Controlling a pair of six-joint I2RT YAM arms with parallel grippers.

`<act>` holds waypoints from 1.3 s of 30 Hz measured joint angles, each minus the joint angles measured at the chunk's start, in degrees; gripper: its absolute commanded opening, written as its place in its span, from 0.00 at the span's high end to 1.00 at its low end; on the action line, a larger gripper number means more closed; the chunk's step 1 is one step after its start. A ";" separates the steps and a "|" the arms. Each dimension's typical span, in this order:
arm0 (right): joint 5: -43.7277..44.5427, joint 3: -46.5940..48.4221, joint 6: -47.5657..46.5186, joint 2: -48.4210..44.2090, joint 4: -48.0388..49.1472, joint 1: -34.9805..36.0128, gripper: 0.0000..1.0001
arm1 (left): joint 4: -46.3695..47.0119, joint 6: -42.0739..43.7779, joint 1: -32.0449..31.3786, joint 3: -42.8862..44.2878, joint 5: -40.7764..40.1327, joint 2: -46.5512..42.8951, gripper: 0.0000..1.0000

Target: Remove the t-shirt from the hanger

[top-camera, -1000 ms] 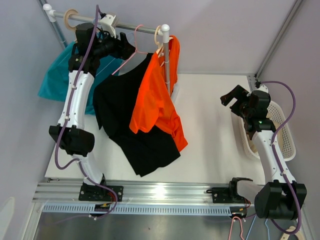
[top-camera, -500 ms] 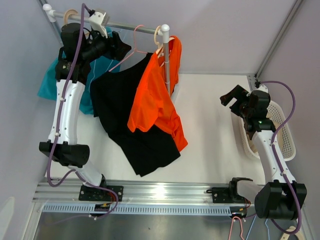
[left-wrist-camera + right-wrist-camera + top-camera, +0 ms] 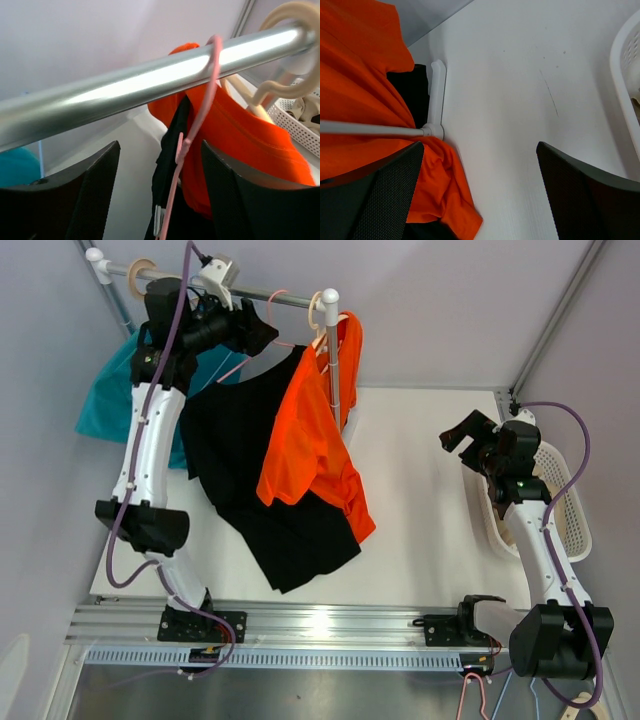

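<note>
A black t-shirt (image 3: 240,470) hangs on a pink hanger (image 3: 272,325) from the metal rail (image 3: 290,302). An orange t-shirt (image 3: 315,440) hangs beside it on a cream hanger (image 3: 318,312). My left gripper (image 3: 262,335) is open just below the rail. In the left wrist view the pink hanger (image 3: 200,120) and the black shirt's collar (image 3: 172,150) lie between its jaws (image 3: 160,195), untouched. My right gripper (image 3: 455,435) is open and empty above the table at the right, facing the orange shirt (image 3: 360,100).
A teal t-shirt (image 3: 105,400) hangs at the rail's left end. A white basket (image 3: 570,510) stands at the table's right edge, also in the right wrist view (image 3: 625,75). The rack's white upright stands in front of part of the orange shirt.
My left arm swung left along the rail, then back right, and its gripper now sits closer to the pink hanger. The right arm has not moved.
</note>
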 measured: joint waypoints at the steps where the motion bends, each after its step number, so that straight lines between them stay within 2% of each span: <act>1: 0.00 0.00 -0.07 0.00 -0.02 0.00 0.01 | 0.02 -0.22 -0.26 0.07 0.02 0.87 0.37; 2: 0.00 0.00 -0.09 0.00 -0.02 0.00 0.01 | -0.11 -0.70 -0.55 0.17 0.02 1.81 0.46; 3: 0.02 0.00 -0.13 0.00 -0.02 0.00 0.00 | -0.33 -0.96 -0.83 0.63 0.11 3.02 0.78; 4: 0.00 0.00 -0.15 0.00 -0.02 0.00 0.01 | -0.57 -1.75 -0.98 1.27 0.26 3.93 0.95; 5: 0.02 0.00 -0.20 0.00 -0.02 0.00 0.00 | -1.03 -1.81 -1.16 2.32 0.66 4.98 0.99; 8: 0.02 0.00 -0.31 0.00 -0.02 0.00 0.01 | -1.60 -1.62 -1.64 5.66 -0.09 7.28 0.99; 15: 0.02 0.00 -0.31 0.00 -0.02 0.02 0.00 | -3.82 -1.57 -1.70 6.40 -3.82 6.01 0.99; 22: 0.02 0.00 -0.31 0.00 -0.02 0.07 0.01 | -6.32 -1.60 -1.73 6.40 -10.47 -0.63 0.99; 28: -0.09 0.72 -1.31 0.22 -0.85 1.42 0.01 | -9.05 -4.31 -1.73 5.09 -19.96 -7.54 0.99; 30: -0.26 2.91 -3.37 0.92 -2.25 4.85 0.00 | -9.81 -7.65 -1.73 2.10 -24.30 -10.10 0.99; 33: -1.51 7.56 -7.30 1.99 -3.61 13.55 0.01 | -11.67 -13.16 -2.03 -4.48 -32.50 -13.92 0.99; 39: -5.73 12.39 -14.03 -0.39 -3.37 34.82 0.01 | -15.32 -23.02 -4.37 -17.22 -49.46 -19.65 0.99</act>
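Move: The pink hanger's neck stands between the left hand's open fingers, some 2 cm ahead, 2 cm right and 3 cm down. The rack bar is about 4 cm straight ahead and 5 cm up; the orange t-shirt's middle lies 10 cm back, 12 cm right and 20 cm lower. From the right hand, the black t-shirt lies roughly 40 cm left, 7 cm back and 11 cm down, with the orange one about 31 cm left, 2 cm back at its height. The left hand eases a few centimetres forward, right and down, shuts its fingers on the pink hanger's neck, then lifts it about 8 cm while drawing back, and swings it left and down away from the bar, turning some 50 degrees counter-clockwise. Late on, the open, empty right hand leaves the basket side and sweeps fast about 21 cm left, also rising and drawing back as it turns counter-clockwise, towards the black t-shirt. ##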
